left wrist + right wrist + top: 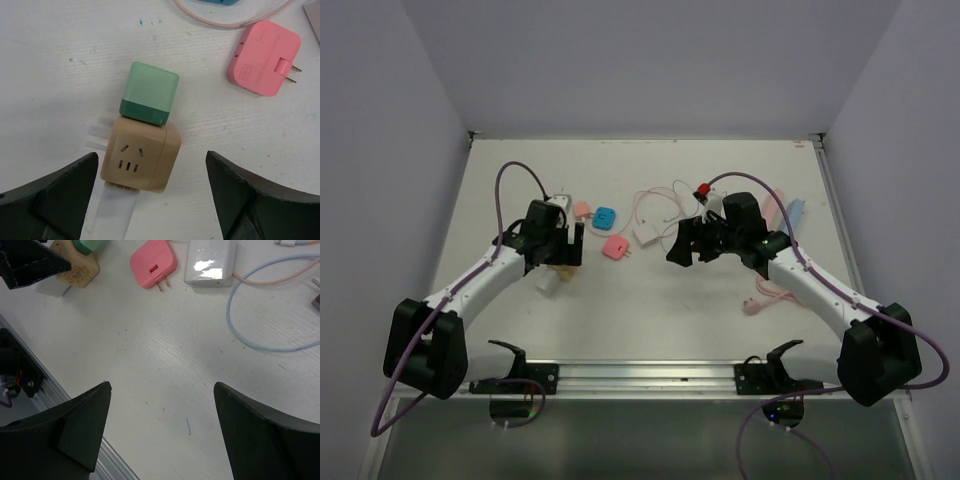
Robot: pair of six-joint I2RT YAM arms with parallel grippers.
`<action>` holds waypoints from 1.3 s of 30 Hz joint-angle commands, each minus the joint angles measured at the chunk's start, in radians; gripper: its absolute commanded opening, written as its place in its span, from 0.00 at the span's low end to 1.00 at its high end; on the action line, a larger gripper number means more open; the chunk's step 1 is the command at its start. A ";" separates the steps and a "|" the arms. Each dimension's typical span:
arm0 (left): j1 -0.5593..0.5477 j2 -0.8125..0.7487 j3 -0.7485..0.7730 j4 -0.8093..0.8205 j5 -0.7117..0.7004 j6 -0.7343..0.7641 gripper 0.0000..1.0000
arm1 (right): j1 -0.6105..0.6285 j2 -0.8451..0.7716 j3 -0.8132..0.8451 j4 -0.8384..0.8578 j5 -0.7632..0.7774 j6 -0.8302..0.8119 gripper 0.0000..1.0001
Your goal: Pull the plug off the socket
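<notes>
A tan cube socket (140,155) lies on the white table, with a green block-shaped plug (149,92) joined to its far face. A white flat plug (114,212) sticks out of its near face. My left gripper (152,156) is open and hangs just above the socket. Its fingers (60,195) stand wide on either side of the socket and touch nothing. In the top view the socket (560,272) shows just below the left gripper (560,250). My right gripper (162,385) is open over bare table, with nothing between its fingers, right of centre (685,245).
A pink adapter (262,57) lies right of the socket. A white charger (210,260) and a light blue cable (260,335) lie further right. A blue adapter (605,216) sits behind and a coiled pink cable (765,297) lies under the right arm. The metal rail (650,375) runs along the near edge.
</notes>
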 commanded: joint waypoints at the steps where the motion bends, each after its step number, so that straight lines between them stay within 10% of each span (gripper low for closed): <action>1: -0.039 0.040 0.045 -0.004 -0.064 0.039 0.92 | 0.009 0.000 0.018 0.018 0.008 -0.005 0.87; 17: -0.111 0.120 0.068 -0.004 -0.138 0.058 0.77 | 0.037 0.045 0.025 0.038 -0.001 0.015 0.87; 29: -0.119 0.066 0.014 0.069 -0.006 0.084 0.25 | 0.135 0.235 0.080 0.363 -0.033 0.349 0.86; 39: -0.119 -0.032 -0.029 0.140 0.058 0.096 0.10 | 0.192 0.427 0.150 0.656 0.045 0.624 0.85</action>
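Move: The tan socket is almost directly under the left hand, some 3 cm down and 1 cm left. The green plug joined to it lies about 4 cm farther out and 1 cm right of the socket, the white block 4 cm nearer the base and 3 cm left of the socket. From the right hand, the green plug is about 27 cm left, level fore and aft, 8 cm lower; the pink adaptor is 15 cm left and 1 cm ahead, the white box 8 cm left and 4 cm ahead, both about 11 cm below. The left hand sinks about 2 cm with its fingers astride the tan socket, closes on its sides, and with that pinch kept carries it some 3 cm right and a little back and up, turning about 10 degrees clockwise. The right hand, fingers staying open, first dips a couple of centimetres, then sweeps about 11 cm left and somewhat forward towards the green plug, its wrist rolling some 20 degrees so the left side rises, without reaching the plug. ##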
